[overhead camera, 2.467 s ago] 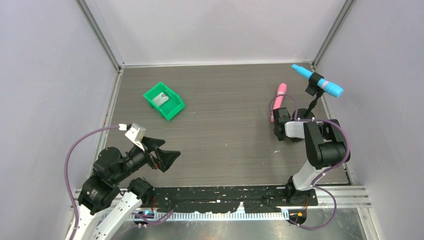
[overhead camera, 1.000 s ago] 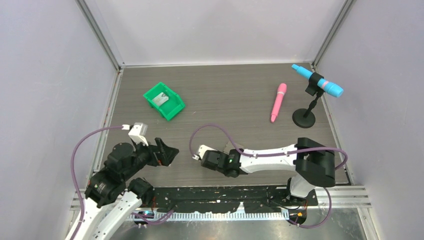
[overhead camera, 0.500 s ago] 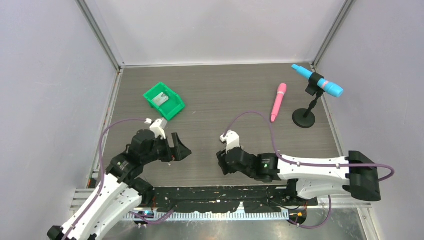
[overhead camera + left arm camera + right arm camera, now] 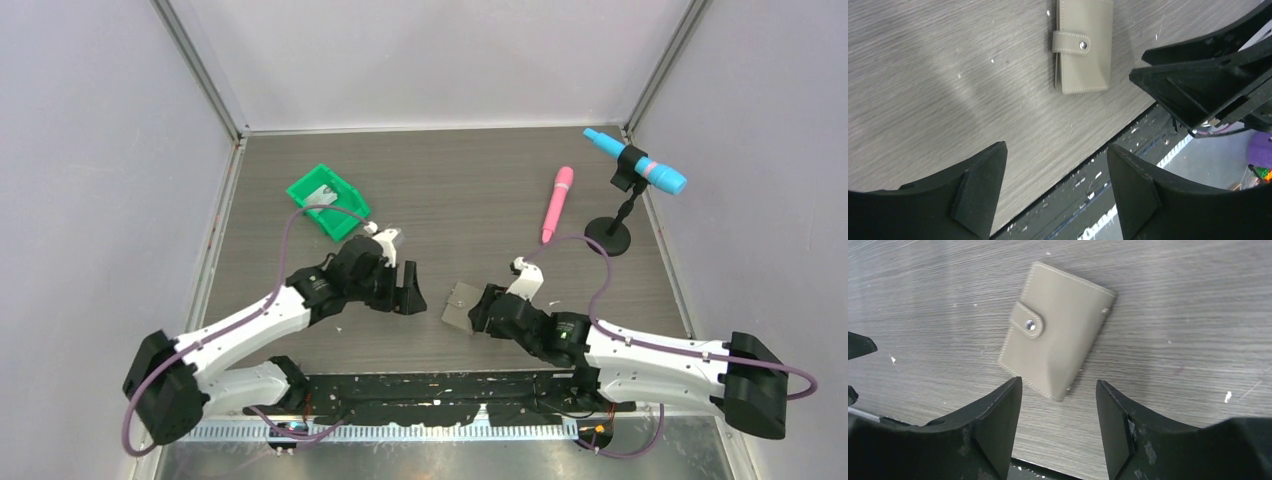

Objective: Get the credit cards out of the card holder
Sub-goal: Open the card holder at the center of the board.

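Observation:
The card holder [image 4: 461, 304] is a flat beige-grey wallet, folded shut with a snap tab, lying on the wood table near the front edge. No credit cards show outside it. My left gripper [image 4: 409, 291] is open just left of it; in the left wrist view the card holder [image 4: 1083, 47] lies ahead of the left gripper [image 4: 1056, 150]. My right gripper [image 4: 479, 312] is open at its right edge. In the right wrist view the card holder [image 4: 1058, 347] lies just beyond the right gripper [image 4: 1058, 385], untouched.
A green bin [image 4: 350, 212] holding a small grey flat piece sits at the back left. A pink pen-like stick [image 4: 556, 203] and a black stand [image 4: 608, 238] carrying a blue marker [image 4: 640, 164] are at the back right. The table's front edge and black rail [image 4: 1108, 165] run close below.
Both arms have swung in towards the table's middle and now flank the card holder. The right gripper has opened; the left jaws have narrowed a little.

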You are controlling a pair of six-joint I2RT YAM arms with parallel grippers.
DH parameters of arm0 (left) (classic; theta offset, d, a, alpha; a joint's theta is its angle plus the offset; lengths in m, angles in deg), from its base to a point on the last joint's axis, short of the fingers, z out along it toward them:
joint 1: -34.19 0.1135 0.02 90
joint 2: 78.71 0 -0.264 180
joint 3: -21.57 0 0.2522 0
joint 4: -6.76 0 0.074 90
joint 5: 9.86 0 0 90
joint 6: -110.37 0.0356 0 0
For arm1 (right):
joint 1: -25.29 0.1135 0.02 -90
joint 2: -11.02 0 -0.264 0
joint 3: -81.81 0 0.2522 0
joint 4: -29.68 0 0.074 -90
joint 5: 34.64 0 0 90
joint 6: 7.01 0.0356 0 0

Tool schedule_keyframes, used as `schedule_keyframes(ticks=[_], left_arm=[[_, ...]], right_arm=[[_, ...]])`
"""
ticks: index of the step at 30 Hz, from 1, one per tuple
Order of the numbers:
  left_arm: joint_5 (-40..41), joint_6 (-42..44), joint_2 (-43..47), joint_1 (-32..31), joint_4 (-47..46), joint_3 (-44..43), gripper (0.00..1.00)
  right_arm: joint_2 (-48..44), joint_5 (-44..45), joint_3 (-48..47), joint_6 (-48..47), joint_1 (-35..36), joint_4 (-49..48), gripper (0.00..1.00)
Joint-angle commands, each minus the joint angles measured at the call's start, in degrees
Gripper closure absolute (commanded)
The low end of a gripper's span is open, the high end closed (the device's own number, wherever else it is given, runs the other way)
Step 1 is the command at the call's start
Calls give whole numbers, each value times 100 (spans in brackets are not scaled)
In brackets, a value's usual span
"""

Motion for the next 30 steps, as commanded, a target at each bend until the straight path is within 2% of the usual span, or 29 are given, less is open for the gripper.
schedule_keyframes(ticks=[1, 6, 10, 15, 22, 30], left_arm=[[-294, -55, -611, -51, -1245, -42, 28], [-563, -68, -1420, -127, -1800, -106, 39], [-718, -76, -1873, -197, -2183, -112, 42], [-907, -76, -2475, -238, -2528, -144, 51], [-1145, -206, -3088, -296, -2949, -138, 69], [-1004, -222, -3492, -345, -3077, -81, 79]], right_arm=[[-203, 10, 412, 683, -226, -508, 36], [-400, -111, 775, 713, -468, -1017, 35], [-451, -272, 1047, 742, -657, -1427, 35], [-375, -294, 1155, 744, -741, -1667, 36], [38, -442, 1198, 817, -781, -1978, 36], [615, -697, 1317, 977, -796, -2613, 38]])
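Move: The card holder's middle lies about 12 cm to the right of my left hand, 3 cm ahead and 12 cm below, its snap strap facing that hand. From my right hand it is only about 3 cm to the left, 2 cm ahead and 6 cm down. The green tray stands some 27 cm ahead and 18 cm left of my left hand, 10 cm lower; the pink microphone is about 25 cm ahead and 17 cm right of my right hand, 5 cm lower. I sweep my left hand down about 10 cm and right some 8 cm to the card holder's near-left corner, beside the strap, closing the wide-open fingers almost shut around it and tipping the wrist slightly steeper. Meanwhile my right hand sinks about 4 cm towards the holder's other side, edging forward and rolling its left side up some 10 degrees, its fingers still open. ##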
